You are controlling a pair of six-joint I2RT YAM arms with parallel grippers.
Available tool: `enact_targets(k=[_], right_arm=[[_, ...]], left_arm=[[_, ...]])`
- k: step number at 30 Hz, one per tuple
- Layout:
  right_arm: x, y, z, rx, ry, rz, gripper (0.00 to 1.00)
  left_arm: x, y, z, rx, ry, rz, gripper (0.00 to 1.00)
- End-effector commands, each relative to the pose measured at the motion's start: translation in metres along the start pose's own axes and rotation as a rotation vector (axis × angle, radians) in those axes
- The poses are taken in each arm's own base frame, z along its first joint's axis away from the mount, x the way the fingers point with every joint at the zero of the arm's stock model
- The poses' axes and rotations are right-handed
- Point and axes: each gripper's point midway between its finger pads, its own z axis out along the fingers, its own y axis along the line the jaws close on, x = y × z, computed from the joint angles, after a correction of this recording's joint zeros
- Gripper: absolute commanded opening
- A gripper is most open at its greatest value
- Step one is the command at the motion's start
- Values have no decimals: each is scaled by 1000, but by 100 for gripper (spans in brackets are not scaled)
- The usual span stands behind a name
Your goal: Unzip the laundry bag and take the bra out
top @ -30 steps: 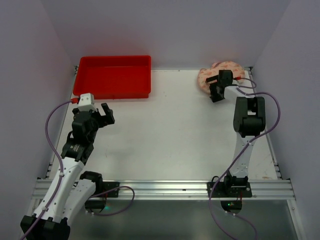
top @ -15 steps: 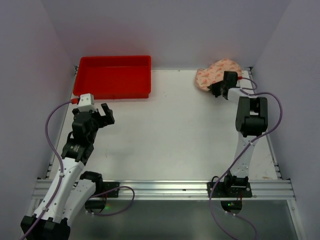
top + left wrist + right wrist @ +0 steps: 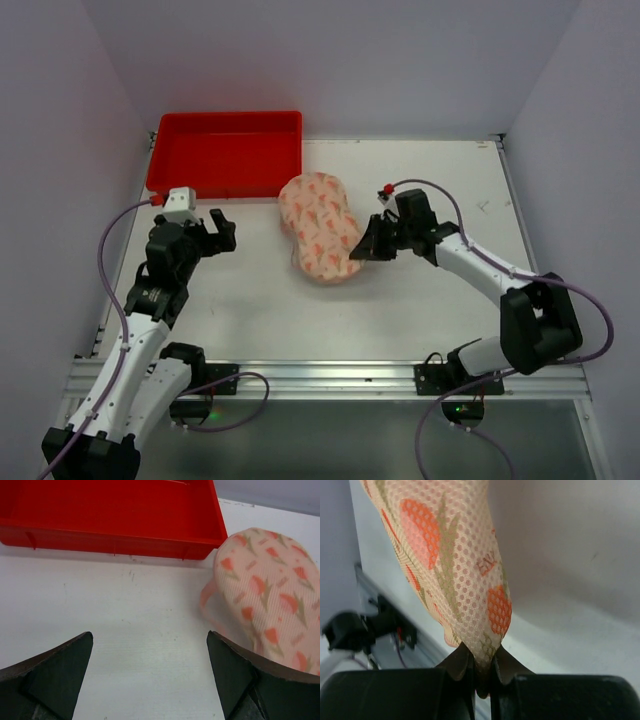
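Note:
The laundry bag point(image 3: 318, 228), a sheer mesh pouch, is held up over the middle of the table just in front of the red tray. It is a peanut-shaped peach piece with orange and green print. My right gripper point(image 3: 362, 250) is at the bag's right edge. In the right wrist view the right gripper point(image 3: 481, 672) is shut on a fold of the laundry bag point(image 3: 450, 565), which hangs from the jaws. My left gripper point(image 3: 222, 232) stands open to the left of the bag. Between its fingers point(image 3: 240, 675) is only bare table, with the bag point(image 3: 270, 590) at the right.
A red plastic tray point(image 3: 225, 188) stands at the back left, its front wall point(image 3: 110, 542) close to the bag's far end. Walls enclose the table at the back and on both sides. An aluminium rail runs along the near edge.
My right gripper has shut on the bag and carried it from the far right corner to the middle of the table. The left arm has barely moved.

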Motion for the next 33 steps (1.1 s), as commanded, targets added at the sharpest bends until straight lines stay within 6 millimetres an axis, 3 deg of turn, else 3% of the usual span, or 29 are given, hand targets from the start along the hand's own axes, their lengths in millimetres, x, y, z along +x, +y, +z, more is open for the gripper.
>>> enact_targets(k=[1,3,5,6,8,10,14,19,21,23,24,26,28,30,33], right_arm=[[68,2,-22,-92,217,-123,1],[85,-2,-33,-95,250,-137,31],[66,-29,-33,92,138,-127,50],[50,-36,-39,166,45,-78,69],[21,-53,-49,277,-107,-39,80],[-2,-48,-59,286,-239,-1,90],[-17,-38,-61,257,-292,-57,92],[7,-45,-34,232,-98,-60,92],[19,-45,-25,203,-57,-17,89],[38,-43,-22,165,-22,-3,89],[42,-43,-21,158,-24,5,89],[48,-55,-22,206,-25,7,89],[47,-66,-25,262,-29,-12,90],[44,-59,-24,235,-26,-28,90],[57,-46,-16,173,43,-41,89]], left_arm=[[-17,-20,-1,90,-27,6,100],[-16,-25,-1,117,-12,6,100],[-16,-29,-1,141,-5,5,100],[-15,-32,-1,152,1,5,100],[-13,-34,0,162,12,-1,100],[-10,-37,1,178,36,-8,100],[5,-45,4,209,116,-71,100],[57,-93,-2,402,351,-334,98],[70,-104,8,408,381,-341,96],[70,-125,14,422,394,-286,95],[85,-125,23,378,456,-278,95],[89,-147,22,395,513,-273,95],[114,-153,20,347,587,-279,95],[125,-152,26,305,565,-279,95],[148,-150,42,256,606,-282,95]])
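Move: The laundry bag's near-right end is already pinched in the right hand. The bag's middle lies about 10 cm to that hand's left, 9 cm farther out and some 6 cm lower. From the empty left hand, held high, the bag's middle is some 30 cm to the right, 9 cm ahead and 15 cm below. The red bin lies past the bag, about 34 cm ahead of the left hand and 4 cm to its left. The right fingers, still pinching the laundry bag, draw it back about 7 cm and slightly down and open wide to let go; that hand then swings forward, right and up clear of it before sinking back over its right end. The left hand, fingers open, eases right, then sweeps faster to about 18 cm right and 11 cm down towards the bag, tipping down some 30 degrees and turning clockwise. ##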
